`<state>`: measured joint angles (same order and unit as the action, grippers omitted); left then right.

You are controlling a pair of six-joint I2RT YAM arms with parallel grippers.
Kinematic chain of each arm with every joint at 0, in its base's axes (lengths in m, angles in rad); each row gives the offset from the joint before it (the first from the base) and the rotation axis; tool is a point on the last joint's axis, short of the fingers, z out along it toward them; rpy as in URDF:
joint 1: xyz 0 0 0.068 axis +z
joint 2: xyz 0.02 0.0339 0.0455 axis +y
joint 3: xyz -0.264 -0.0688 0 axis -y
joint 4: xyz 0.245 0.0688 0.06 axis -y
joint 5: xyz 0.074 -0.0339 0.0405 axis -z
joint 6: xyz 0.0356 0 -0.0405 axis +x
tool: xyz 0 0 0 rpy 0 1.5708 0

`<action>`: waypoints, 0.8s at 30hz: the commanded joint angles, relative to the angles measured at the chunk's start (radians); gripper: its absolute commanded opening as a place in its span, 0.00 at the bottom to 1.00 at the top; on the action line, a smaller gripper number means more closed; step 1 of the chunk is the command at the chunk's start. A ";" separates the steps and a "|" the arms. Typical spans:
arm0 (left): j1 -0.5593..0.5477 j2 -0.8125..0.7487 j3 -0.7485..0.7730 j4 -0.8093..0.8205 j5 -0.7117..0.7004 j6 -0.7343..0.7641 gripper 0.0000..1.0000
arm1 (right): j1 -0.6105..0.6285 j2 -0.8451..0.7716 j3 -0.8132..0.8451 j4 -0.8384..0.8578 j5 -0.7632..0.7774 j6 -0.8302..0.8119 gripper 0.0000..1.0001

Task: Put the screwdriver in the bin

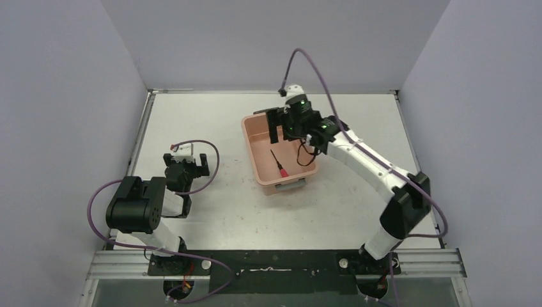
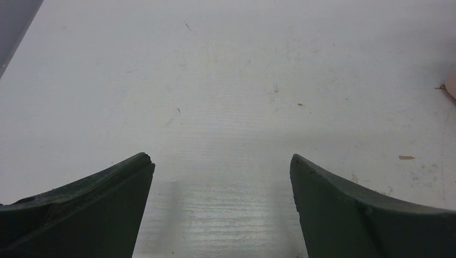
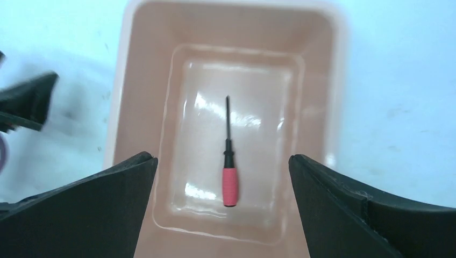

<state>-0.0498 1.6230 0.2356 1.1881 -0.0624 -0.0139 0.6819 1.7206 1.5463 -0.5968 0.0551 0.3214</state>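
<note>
The screwdriver (image 1: 280, 166), with a thin black shaft and a short red handle, lies flat on the floor of the salmon-pink bin (image 1: 250, 150). In the right wrist view the screwdriver (image 3: 229, 172) rests loose in the middle of the bin (image 3: 121, 123), handle toward me. My right gripper (image 1: 289, 128) hovers over the bin's far end, and the right gripper (image 3: 221, 157) is open with nothing between its fingers. At the table's left my left gripper (image 1: 186, 166) is low over the surface. The left gripper (image 2: 221, 157) stands open over bare table.
The bin sits mid-table with a grey handle clip (image 1: 289, 186) at its near end. A purple cable (image 1: 319, 70) arcs above the right arm. Grey walls enclose the table on three sides. A sliver of the bin (image 2: 452, 85) shows at the right edge of the left wrist view.
</note>
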 commanded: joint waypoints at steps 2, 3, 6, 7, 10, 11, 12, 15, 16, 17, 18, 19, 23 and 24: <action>0.005 -0.012 0.007 0.050 0.011 0.004 0.97 | -0.124 -0.325 -0.167 0.162 0.167 -0.058 1.00; 0.005 -0.011 0.007 0.049 0.011 0.004 0.97 | -0.171 -0.380 -0.236 0.211 0.168 -0.055 1.00; 0.005 -0.011 0.007 0.049 0.010 0.004 0.97 | -0.322 -0.534 -0.455 0.335 0.189 -0.060 1.00; 0.005 -0.010 0.006 0.049 0.010 0.003 0.97 | -0.379 -0.574 -0.517 0.361 0.193 -0.058 1.00; 0.005 -0.012 0.007 0.050 0.010 0.004 0.97 | -0.560 -0.655 -0.688 0.422 0.126 -0.045 1.00; 0.005 -0.011 0.007 0.049 0.010 0.004 0.97 | -0.613 -0.674 -0.739 0.455 0.094 -0.044 1.00; 0.005 -0.010 0.007 0.049 0.010 0.004 0.97 | -0.668 -0.692 -0.799 0.493 0.084 -0.044 1.00; 0.005 -0.012 0.007 0.049 0.010 0.003 0.97 | -0.761 -0.724 -0.973 0.651 0.056 -0.042 1.00; 0.005 -0.011 0.007 0.049 0.010 0.004 0.97 | -0.780 -0.729 -1.024 0.707 0.043 -0.038 1.00; 0.005 -0.012 0.007 0.049 0.009 0.003 0.97 | -0.795 -0.731 -1.077 0.760 0.030 -0.031 1.00; 0.005 -0.010 0.007 0.048 0.010 0.004 0.97 | -0.804 -0.729 -1.124 0.837 0.020 -0.025 1.00; 0.005 -0.011 0.007 0.049 0.009 0.004 0.97 | -0.807 -0.725 -1.167 0.888 0.019 -0.021 1.00; 0.005 -0.010 0.007 0.049 0.010 0.005 0.97 | -0.810 -0.701 -1.249 0.982 0.032 -0.002 1.00; 0.005 -0.011 0.007 0.049 0.010 0.004 0.97 | -0.809 -0.699 -1.259 1.000 0.022 -0.014 1.00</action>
<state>-0.0494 1.6230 0.2356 1.1881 -0.0624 -0.0139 -0.1238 1.0248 0.2932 0.1444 0.0956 0.2996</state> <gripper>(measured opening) 0.971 0.999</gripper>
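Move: The right hand hangs open and empty above the bin: the screwdriver already lies on its floor, some 18 cm below this hand, about 2 cm back and neither left nor right. The bin's middle is about 2 cm ahead and 14 cm down, its near handle roughly 10 cm back, 4 cm right and 11 cm down. From the idle left hand the screwdriver is about 31 cm right, 3 cm back and 4 cm lower. Swing the empty right gripper away from the bin to the right, about 33 cm in all: first lift some 10 cm as it starts across, then sink well below the starting height and draw back about 7 cm, to end low over the bare table right of the bin. Turn the wrist clockwise some 45 degrees, tip the fingers up a little and keep them wide open. ##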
